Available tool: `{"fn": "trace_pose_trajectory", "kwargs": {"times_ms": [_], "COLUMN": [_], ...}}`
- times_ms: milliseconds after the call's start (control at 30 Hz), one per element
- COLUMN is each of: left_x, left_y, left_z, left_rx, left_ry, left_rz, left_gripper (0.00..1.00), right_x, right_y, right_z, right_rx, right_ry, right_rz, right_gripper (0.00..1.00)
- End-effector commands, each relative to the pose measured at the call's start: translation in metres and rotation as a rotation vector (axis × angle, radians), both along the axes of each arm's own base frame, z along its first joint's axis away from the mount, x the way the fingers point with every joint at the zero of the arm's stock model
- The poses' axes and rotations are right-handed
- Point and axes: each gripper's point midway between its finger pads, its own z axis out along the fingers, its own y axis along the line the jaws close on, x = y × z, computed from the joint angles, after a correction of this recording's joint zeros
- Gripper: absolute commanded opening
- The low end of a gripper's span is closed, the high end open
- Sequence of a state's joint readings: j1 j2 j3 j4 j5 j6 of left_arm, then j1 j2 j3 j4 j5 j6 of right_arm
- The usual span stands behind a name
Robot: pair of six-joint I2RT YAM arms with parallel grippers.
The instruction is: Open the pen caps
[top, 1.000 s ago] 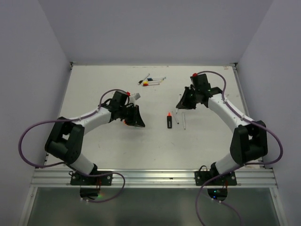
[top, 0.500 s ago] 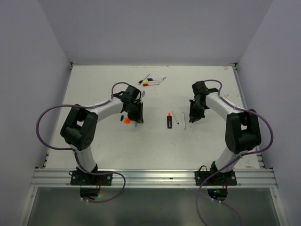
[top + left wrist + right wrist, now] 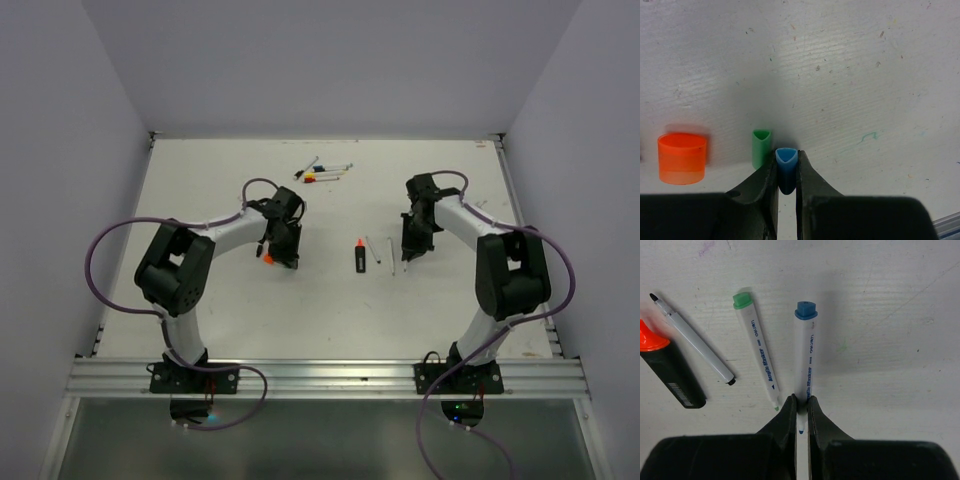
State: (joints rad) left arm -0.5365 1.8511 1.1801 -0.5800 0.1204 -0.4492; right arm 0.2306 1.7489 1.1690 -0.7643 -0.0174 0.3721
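Observation:
In the left wrist view my left gripper (image 3: pixel 786 159) is shut on a small blue pen cap (image 3: pixel 786 167), low over the table. A green cap (image 3: pixel 761 148) lies just to its left, and a chunkier orange cap (image 3: pixel 682 158) stands further left. My right gripper (image 3: pixel 801 402) is shut on the blue pen (image 3: pixel 805 347) near its bare tip, its blue end pointing away. Beside it lie a green pen (image 3: pixel 758 352), a black-tipped pen (image 3: pixel 692 337) and the black highlighter (image 3: pixel 672 371) with its orange end. From above, the left gripper (image 3: pixel 283 256) is by the orange cap (image 3: pixel 268 256), and the right gripper (image 3: pixel 410 250) is right of the highlighter (image 3: pixel 359 257).
Several capped pens (image 3: pixel 325 173) lie in a small group at the back of the white table (image 3: pixel 220 310). Grey walls close in the table on three sides. A metal rail (image 3: pixel 320 375) runs along the near edge by the arm bases.
Both wrists have swung and come down toward the table over the last second. The left carries the blue cap beside the orange one, the right the blue pen beside the other pens.

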Motion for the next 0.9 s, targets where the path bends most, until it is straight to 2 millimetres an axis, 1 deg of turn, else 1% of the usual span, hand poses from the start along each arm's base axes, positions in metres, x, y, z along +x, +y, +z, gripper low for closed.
{"fn": "trace_pose_trajectory", "kwargs": {"times_ms": [0,100,133,233,367,467,600,633,667,700,733,867], "left_x": [-0.004,-0.005,-0.006,-0.006,-0.005,-0.006,-0.005,-0.004,-0.003,-0.003,-0.001,0.0], "left_y": [0.015,0.016,0.017,0.017,0.018,0.018,0.018,0.017,0.016,0.015,0.015,0.013], "left_z": [-0.004,-0.007,-0.009,-0.009,-0.006,-0.003,0.005,0.01,0.012,0.018,0.021,0.035], "left_rx": [0.074,0.083,0.086,0.088,0.086,0.079,0.069,0.057,0.052,0.042,0.039,0.021], "left_ry": [-0.01,-0.003,0.001,-0.002,-0.016,-0.024,-0.04,-0.052,-0.056,-0.067,-0.074,-0.093], "left_rz": [-0.006,-0.008,-0.016,-0.023,-0.013,-0.006,0.007,0.014,0.017,0.018,0.024,0.037], "left_gripper": [0.14,0.21,0.27,0.36,0.41,0.43,0.47,0.49,0.5,0.54,0.56,0.57], "right_x": [0.007,0.009,0.009,0.011,0.013,0.013,0.012,0.013,0.013,0.014,0.014,0.016], "right_y": [0.004,0.004,0.004,0.005,0.009,0.012,0.013,0.013,0.013,0.013,0.013,0.013], "right_z": [-0.003,-0.004,-0.006,-0.005,-0.006,-0.007,-0.005,-0.004,-0.003,-0.001,0.001,0.01], "right_rx": [0.017,0.018,0.016,0.018,0.036,0.049,0.056,0.055,0.058,0.054,0.056,0.056], "right_ry": [-0.021,-0.016,-0.01,-0.007,-0.001,0.011,0.015,0.008,0.009,0.003,0.0,-0.021], "right_rz": [0.027,0.036,0.039,0.048,0.069,0.08,0.089,0.092,0.092,0.092,0.094,0.092], "right_gripper": [0.0,0.0,0.0,0.0,0.07,0.09,0.21,0.25,0.26,0.27,0.31,0.38]}}
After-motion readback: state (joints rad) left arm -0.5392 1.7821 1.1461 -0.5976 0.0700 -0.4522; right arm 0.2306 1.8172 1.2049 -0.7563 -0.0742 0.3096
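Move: The right hand holds the blue pen near its tip, and its resting spot lies about 2 cm below and 1 cm to the left. The green pen lies some 4 cm ahead and 4 cm left of this hand, the black pen 6 ahead and 9 left, the highlighter 4 ahead and 12 left. For the left hand, already down at the table with the blue cap, the cap's spot is right under the fingertips; the green cap is about 1 cm ahead and 2 cm left, the orange cap 2 ahead and 6 left. The left hand stays low at first while its fingers spread and let go of the blue cap beside the green one, then eases about 1 cm to the left and starts to rise. Meanwhile the right hand lowers the blue pen some 1.5 cm onto the table to the right of the green pen, shifts about 1 cm left and then opens to release it, staying down around the pen's tip end. ##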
